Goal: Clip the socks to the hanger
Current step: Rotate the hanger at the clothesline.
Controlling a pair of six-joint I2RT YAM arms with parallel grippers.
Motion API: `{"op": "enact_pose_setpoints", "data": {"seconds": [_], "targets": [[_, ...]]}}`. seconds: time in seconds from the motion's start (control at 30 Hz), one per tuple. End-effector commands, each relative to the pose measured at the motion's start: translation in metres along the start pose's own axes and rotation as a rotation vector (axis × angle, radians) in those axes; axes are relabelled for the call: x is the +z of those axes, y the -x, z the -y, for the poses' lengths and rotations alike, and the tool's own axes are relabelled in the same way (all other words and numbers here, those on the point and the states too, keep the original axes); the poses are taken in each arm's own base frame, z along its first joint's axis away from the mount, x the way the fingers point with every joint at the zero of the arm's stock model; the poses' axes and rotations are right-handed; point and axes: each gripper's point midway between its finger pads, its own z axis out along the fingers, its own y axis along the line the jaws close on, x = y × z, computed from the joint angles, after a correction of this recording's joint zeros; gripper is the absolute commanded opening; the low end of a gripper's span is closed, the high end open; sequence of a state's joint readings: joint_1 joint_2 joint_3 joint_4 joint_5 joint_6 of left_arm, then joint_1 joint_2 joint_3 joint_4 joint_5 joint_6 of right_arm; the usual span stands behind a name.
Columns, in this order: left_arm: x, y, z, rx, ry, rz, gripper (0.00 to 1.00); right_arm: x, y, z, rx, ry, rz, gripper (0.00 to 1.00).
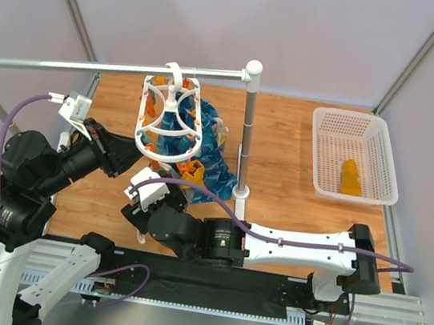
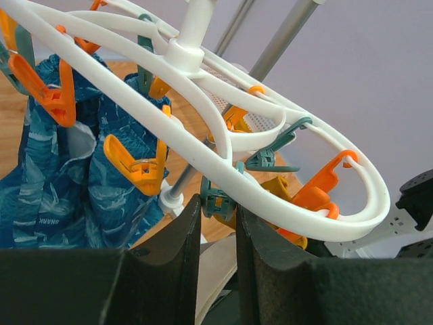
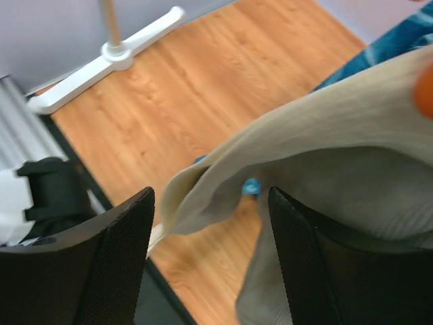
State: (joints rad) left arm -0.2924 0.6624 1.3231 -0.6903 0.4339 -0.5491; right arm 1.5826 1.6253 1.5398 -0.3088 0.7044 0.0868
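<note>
The white oval hanger (image 1: 168, 115) with orange clips hangs by its hook from the grey rail. In the left wrist view its ring (image 2: 203, 128) runs just above my fingers. My left gripper (image 1: 131, 155) (image 2: 218, 206) is shut on a teal clip (image 2: 215, 200) under the ring. One mustard sock (image 1: 193, 173) hangs at the hanger's near side and also shows behind the ring in the left wrist view (image 2: 283, 187). The other sock (image 1: 351, 178) lies in the white basket. My right gripper (image 1: 143, 188) (image 3: 210, 203) is open, with a beige garment (image 3: 325, 135) drooping between its fingers.
A blue wave-patterned cloth (image 1: 207, 149) (image 2: 61, 176) hangs from the hanger. The grey rail (image 1: 93, 67) rests on an upright post (image 1: 247, 126) whose white foot (image 3: 111, 57) stands on the wooden table. The white basket (image 1: 332, 118) stands at the right.
</note>
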Motion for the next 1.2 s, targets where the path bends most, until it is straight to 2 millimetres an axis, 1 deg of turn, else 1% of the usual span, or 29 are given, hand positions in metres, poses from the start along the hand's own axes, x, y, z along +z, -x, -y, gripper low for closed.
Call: {"op": "enact_pose_setpoints", "data": {"seconds": [0.0, 0.03, 0.1, 0.13, 0.2, 0.23, 0.27, 0.3, 0.33, 0.4, 0.43, 0.47, 0.5, 0.53, 0.57, 0.6, 0.63, 0.67, 0.73, 0.77, 0.83, 0.9, 0.93, 0.97, 1.0, 1.03, 1.07, 1.1, 1.17], "targets": [[-0.003, 0.0, 0.001, -0.002, 0.009, -0.004, 0.0, 0.002, 0.031, 0.031, 0.025, -0.191, 0.097, 0.69], [-0.004, 0.0, 0.002, -0.001, 0.006, -0.003, 0.0, 0.004, 0.036, 0.032, 0.033, -0.2, 0.103, 0.66], [-0.005, 0.0, 0.002, -0.002, 0.005, -0.002, 0.0, 0.01, 0.034, 0.038, 0.036, -0.238, 0.099, 0.61], [-0.006, 0.0, 0.001, 0.0, 0.009, 0.001, 0.0, 0.011, 0.033, 0.039, 0.039, -0.24, 0.098, 0.51], [-0.007, -0.001, 0.001, 0.002, 0.013, 0.001, 0.0, 0.01, 0.035, 0.043, 0.048, -0.24, 0.099, 0.35], [-0.009, -0.002, -0.001, 0.001, 0.025, -0.003, 0.01, 0.007, 0.036, 0.047, 0.062, -0.246, 0.103, 0.17], [-0.011, -0.002, -0.002, 0.013, 0.035, -0.003, 0.13, 0.006, 0.029, 0.048, 0.055, -0.242, 0.093, 0.11], [-0.014, -0.002, -0.002, 0.022, 0.042, 0.0, 0.2, -0.005, 0.036, 0.054, 0.08, -0.232, 0.111, 0.04], [-0.016, -0.004, -0.008, 0.036, 0.071, -0.006, 0.34, -0.009, 0.035, 0.054, 0.09, -0.207, 0.109, 0.01], [-0.022, -0.006, -0.011, 0.052, 0.094, 0.002, 0.44, -0.018, 0.026, 0.055, 0.085, -0.15, 0.095, 0.0], [-0.025, -0.007, -0.015, 0.066, 0.115, 0.003, 0.49, -0.034, 0.037, 0.061, 0.107, -0.113, 0.122, 0.0], [-0.032, -0.008, -0.015, 0.078, 0.122, 0.017, 0.52, -0.039, 0.037, 0.056, 0.105, -0.049, 0.121, 0.0], [-0.034, -0.011, -0.017, 0.084, 0.128, 0.018, 0.54, -0.044, 0.029, 0.057, 0.093, -0.031, 0.099, 0.0], [-0.036, -0.012, -0.017, 0.094, 0.13, 0.026, 0.68, -0.05, 0.03, 0.061, 0.105, -0.003, 0.093, 0.0], [-0.043, -0.012, -0.015, 0.119, 0.12, 0.045, 0.7, -0.061, 0.037, 0.064, 0.154, 0.074, 0.095, 0.0], [-0.044, -0.016, -0.017, 0.122, 0.124, 0.047, 0.7, -0.066, 0.028, 0.067, 0.154, 0.11, 0.067, 0.0], [-0.045, -0.015, -0.018, 0.134, 0.127, 0.06, 0.7, -0.072, 0.027, 0.069, 0.166, 0.137, 0.066, 0.0], [-0.049, -0.014, -0.016, 0.14, 0.124, 0.078, 0.7, -0.087, 0.037, 0.077, 0.19, 0.195, 0.095, 0.01], [-0.049, -0.015, -0.019, 0.136, 0.133, 0.094, 0.7, -0.096, 0.032, 0.082, 0.214, 0.247, 0.078, 0.01], [-0.049, -0.014, -0.019, 0.135, 0.129, 0.099, 0.7, -0.105, 0.038, 0.092, 0.233, 0.27, 0.1, 0.01], [-0.046, -0.012, -0.017, 0.119, 0.117, 0.112, 0.7, -0.111, 0.031, 0.095, 0.241, 0.312, 0.082, 0.02], [-0.043, -0.012, -0.018, 0.105, 0.115, 0.113, 0.69, -0.114, 0.028, 0.114, 0.257, 0.287, 0.08, 0.02], [-0.042, -0.011, -0.02, 0.096, 0.127, 0.121, 0.68, -0.115, 0.022, 0.115, 0.275, 0.3, 0.065, 0.01], [-0.043, -0.01, -0.022, 0.092, 0.138, 0.13, 0.67, -0.112, 0.019, 0.13, 0.289, 0.268, 0.06, 0.01], [-0.041, -0.012, -0.027, 0.085, 0.157, 0.129, 0.67, -0.115, 0.018, 0.135, 0.298, 0.261, 0.065, 0.01], [-0.041, -0.011, -0.032, 0.077, 0.179, 0.143, 0.67, -0.114, 0.014, 0.141, 0.309, 0.246, 0.056, 0.01], [-0.042, -0.01, -0.035, 0.07, 0.195, 0.152, 0.67, -0.11, 0.007, 0.153, 0.322, 0.207, 0.045, 0.01], [-0.042, -0.008, -0.041, 0.057, 0.225, 0.17, 0.66, -0.11, 0.005, 0.155, 0.335, 0.217, 0.038, 0.01], [-0.04, -0.007, -0.048, 0.047, 0.257, 0.188, 0.65, -0.106, -0.001, 0.169, 0.365, 0.187, 0.028, 0.01]]}}
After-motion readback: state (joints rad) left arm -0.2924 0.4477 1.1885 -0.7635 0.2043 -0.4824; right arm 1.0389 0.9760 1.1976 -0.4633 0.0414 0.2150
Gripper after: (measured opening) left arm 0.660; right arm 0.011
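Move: The right hand, open, has the middle of the grey cloth about 5 cm ahead, 4 cm to the right and slightly above; the hanger's middle is roughly 11 cm ahead, 4 cm right and 15 cm up, the yellow sock some 5 cm ahead, 9 cm right and 7 cm up. The left hand still grips a green clip at its fingertips, with the hanger's middle about 6 cm ahead, 5 cm right and 3 cm up, and the grey cloth's about 4 cm right and 10 cm below. The right fingers shut on the grey cloth's edge after a forward reach of some 3 cm, then keep that pinch and drag it about 16 cm right, climbing about 8 cm before sinking 3 cm and pushing forward. Meanwhile the left fingers open off the green clip; the hand backs 4 cm away and drifts left and down, then comes a little forward again. ##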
